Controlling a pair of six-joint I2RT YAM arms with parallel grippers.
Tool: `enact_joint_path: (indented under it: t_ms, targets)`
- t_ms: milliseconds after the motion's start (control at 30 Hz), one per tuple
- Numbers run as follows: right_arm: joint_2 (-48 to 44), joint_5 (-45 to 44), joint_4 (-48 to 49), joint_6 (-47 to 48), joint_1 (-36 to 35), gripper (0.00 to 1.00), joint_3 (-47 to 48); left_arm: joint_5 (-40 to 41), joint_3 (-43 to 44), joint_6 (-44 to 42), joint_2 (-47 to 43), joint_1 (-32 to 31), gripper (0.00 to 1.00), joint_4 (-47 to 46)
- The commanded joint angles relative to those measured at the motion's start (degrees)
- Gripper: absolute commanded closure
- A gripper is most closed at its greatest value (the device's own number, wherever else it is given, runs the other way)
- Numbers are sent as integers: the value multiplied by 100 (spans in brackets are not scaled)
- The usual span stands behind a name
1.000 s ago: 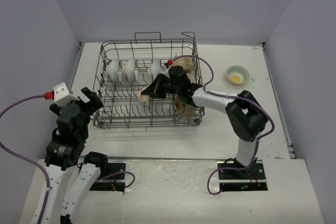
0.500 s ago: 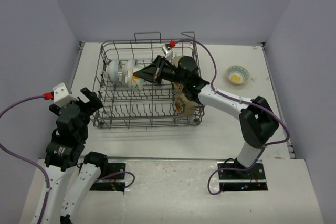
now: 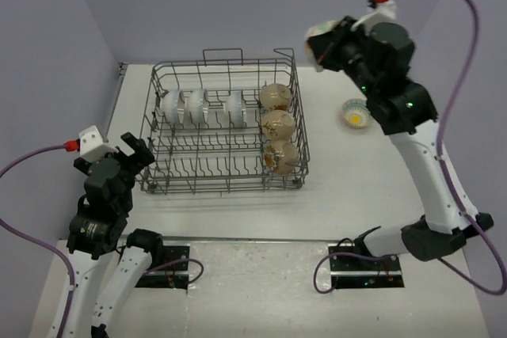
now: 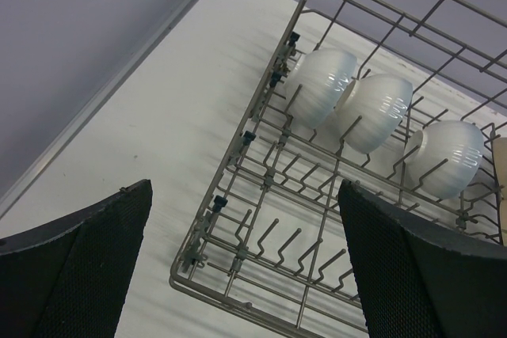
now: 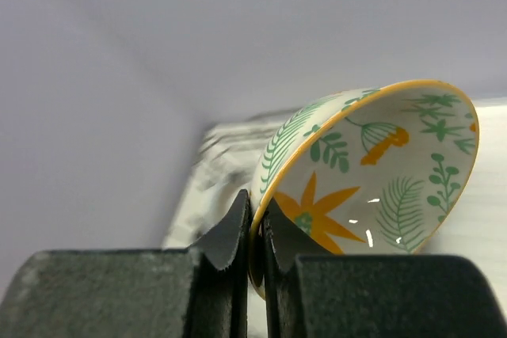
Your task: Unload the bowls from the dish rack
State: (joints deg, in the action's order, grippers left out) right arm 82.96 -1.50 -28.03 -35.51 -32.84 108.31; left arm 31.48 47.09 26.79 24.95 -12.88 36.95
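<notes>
The grey wire dish rack (image 3: 224,185) stands mid-table. In it three white bowls (image 3: 198,106) stand on edge in the back row, and three tan bowls (image 3: 279,124) line its right side. High above the table, right of the rack, my right gripper (image 3: 321,43) is shut on the rim of a yellow-floral bowl (image 5: 372,172), one finger inside and one outside, as the right wrist view (image 5: 255,223) shows. Another floral bowl (image 3: 356,113) sits on the table to the right. My left gripper (image 3: 131,152) hangs open left of the rack, looking at the rack's near corner (image 4: 198,255) and the white bowls (image 4: 376,112).
Purple walls close the table in on the left, back and right. The right arm's purple cable loops high on the right. White tabletop (image 3: 348,187) shows to the right of and in front of the rack.
The right arm has lifted the floral bowl out of the rack, up and to the right, well above the table. The left arm has not moved.
</notes>
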Motion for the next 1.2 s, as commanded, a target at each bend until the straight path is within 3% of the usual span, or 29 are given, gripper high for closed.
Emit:
enact_joint_path:
  t_ms: [0,233,333,467,733,1167]
  targets:
    - [-219,-2221,-1906,1325,997,100,-37,-20,-25,-94,27,-12,0,-232]
    - [1440,-2241,-2365,2029,2272,100,295,-125,-33,-121,124,-39,0,-258]
    - [2511,-2390,-2435,2293,2474,100,672,-107,-33,-121,107,-65,0,-250]
    - [3075,-2329,-2400,2417,2616,100,788,-125,-25,-121,150,-100,0,-241]
    - [3288,-2215,-2022,2531,2669,100,182,-99,-16,-112,159,-197,0,-206]
    - [3754,-2215,-2092,2777,2748,97,234,-90,-7,-94,124,-214,0,-197]
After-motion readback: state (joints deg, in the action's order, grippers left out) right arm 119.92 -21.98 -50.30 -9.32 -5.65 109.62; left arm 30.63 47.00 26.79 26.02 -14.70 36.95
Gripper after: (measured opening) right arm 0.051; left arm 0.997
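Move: The right hand already pinches the flowered bowl by its rim, high up. The blue-and-yellow bowl on the table lies about 16 cm ahead, 31 cm to its right and roughly 46 cm below. In the rack, the back brown bowl is some 18 cm ahead and 1 cm left, the middle brown one 6 cm ahead and 1 cm left, both about 40 cm down. From the left hand the blue-and-yellow bowl is some 30 cm ahead, 72 cm right and 25 cm below. Swinging fast to the right, the right hand then plunges down and forward towards the blue-and-yellow bowl, some 36 cm lower and 26 cm to the right in all, tipping its fingers steeply down and yawing clockwise as it goes. It keeps its pinch on the flowered bowl's rim and, after braking, hovers low, close above and just left of the table bowl. ##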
